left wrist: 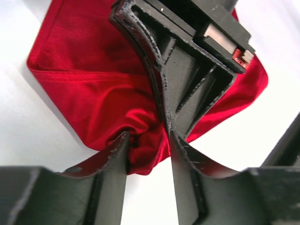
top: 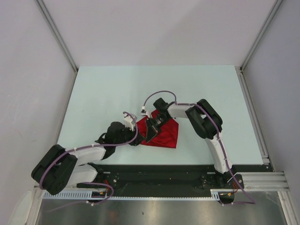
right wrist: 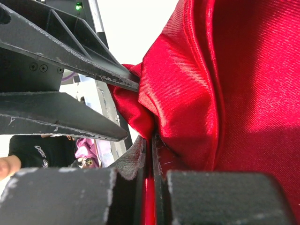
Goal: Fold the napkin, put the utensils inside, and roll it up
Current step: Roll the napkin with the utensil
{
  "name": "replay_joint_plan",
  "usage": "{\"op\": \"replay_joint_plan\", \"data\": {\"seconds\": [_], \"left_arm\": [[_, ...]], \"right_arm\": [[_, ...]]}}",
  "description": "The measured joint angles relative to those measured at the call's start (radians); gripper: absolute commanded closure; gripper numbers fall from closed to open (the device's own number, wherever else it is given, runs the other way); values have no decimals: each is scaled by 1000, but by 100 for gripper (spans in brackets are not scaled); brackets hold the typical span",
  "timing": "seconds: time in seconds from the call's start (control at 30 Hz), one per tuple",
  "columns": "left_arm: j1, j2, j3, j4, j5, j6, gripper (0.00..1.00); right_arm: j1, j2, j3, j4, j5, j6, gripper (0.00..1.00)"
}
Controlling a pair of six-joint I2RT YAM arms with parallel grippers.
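Observation:
The red napkin (top: 165,134) lies folded on the pale table (top: 103,93), between the two arms. Both grippers meet at its left corner. My right gripper (top: 150,131) is shut on a fold of the napkin (right wrist: 243,93); its jaws (right wrist: 150,140) pinch the cloth with no gap. My left gripper (left wrist: 149,138) stands open around a bunched corner of the napkin (left wrist: 93,93), and cloth fills the space between its fingertips. In the left wrist view the right gripper's fingers (left wrist: 187,70) cross over the cloth. The utensils are out of view.
The left gripper's fingers (right wrist: 70,51) reach in close beside my right jaws. Grey walls enclose the table on three sides. A black rail (top: 164,176) with both arm bases runs along the near edge.

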Motion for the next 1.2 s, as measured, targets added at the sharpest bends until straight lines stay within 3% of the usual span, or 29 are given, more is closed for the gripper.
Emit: {"op": "replay_joint_plan", "data": {"seconds": [0.17,0.4,0.53,0.63,0.73,0.8,1.0,1.2], "left_arm": [[-5,7,11,-21,-32,0,69],[-18,12,19,-44,-54,-9,100],[-21,12,31,-69,-59,-17,100],[-23,12,46,-99,-64,-23,100],[-23,12,59,-125,-70,-28,100],[-23,12,66,-145,-73,-30,100],[-24,13,87,-190,-75,-46,100],[-24,27,109,-223,-74,-55,100]], "right_arm": [[-2,2,0,0,-2,11,100],[-3,3,0,3,-2,26,100],[-3,3,0,5,-2,34,100],[-3,2,-3,8,-2,40,87],[-3,-5,-11,20,-2,53,67],[-4,-27,-24,28,6,63,60],[-21,-153,-106,76,105,66,48],[-56,-406,-332,196,279,94,39]]}}
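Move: Just off the left fingertips, about 1 cm forward, 1 cm right and 1 cm below that hand, sits the napkin's bunched end, between its half-open fingers. The napkin's middle lies some 9 cm right of and 4 cm ahead of the left hand, its near right corner about 16 cm right and 4 cm back. The right hand already pinches cloth beside the bunch, whose middle is about 3 cm to its left and 1 cm back. Closing its half-open fingers on the napkin's bunched end, the left hand sinks barely 1 cm and then keeps the pinch, tipping slightly. The right hand holds its cloth until the left has shut, then opens to about half and pulls away, rising and going right about 4 cm each, with a slight forward drift and a clockwise turn. ##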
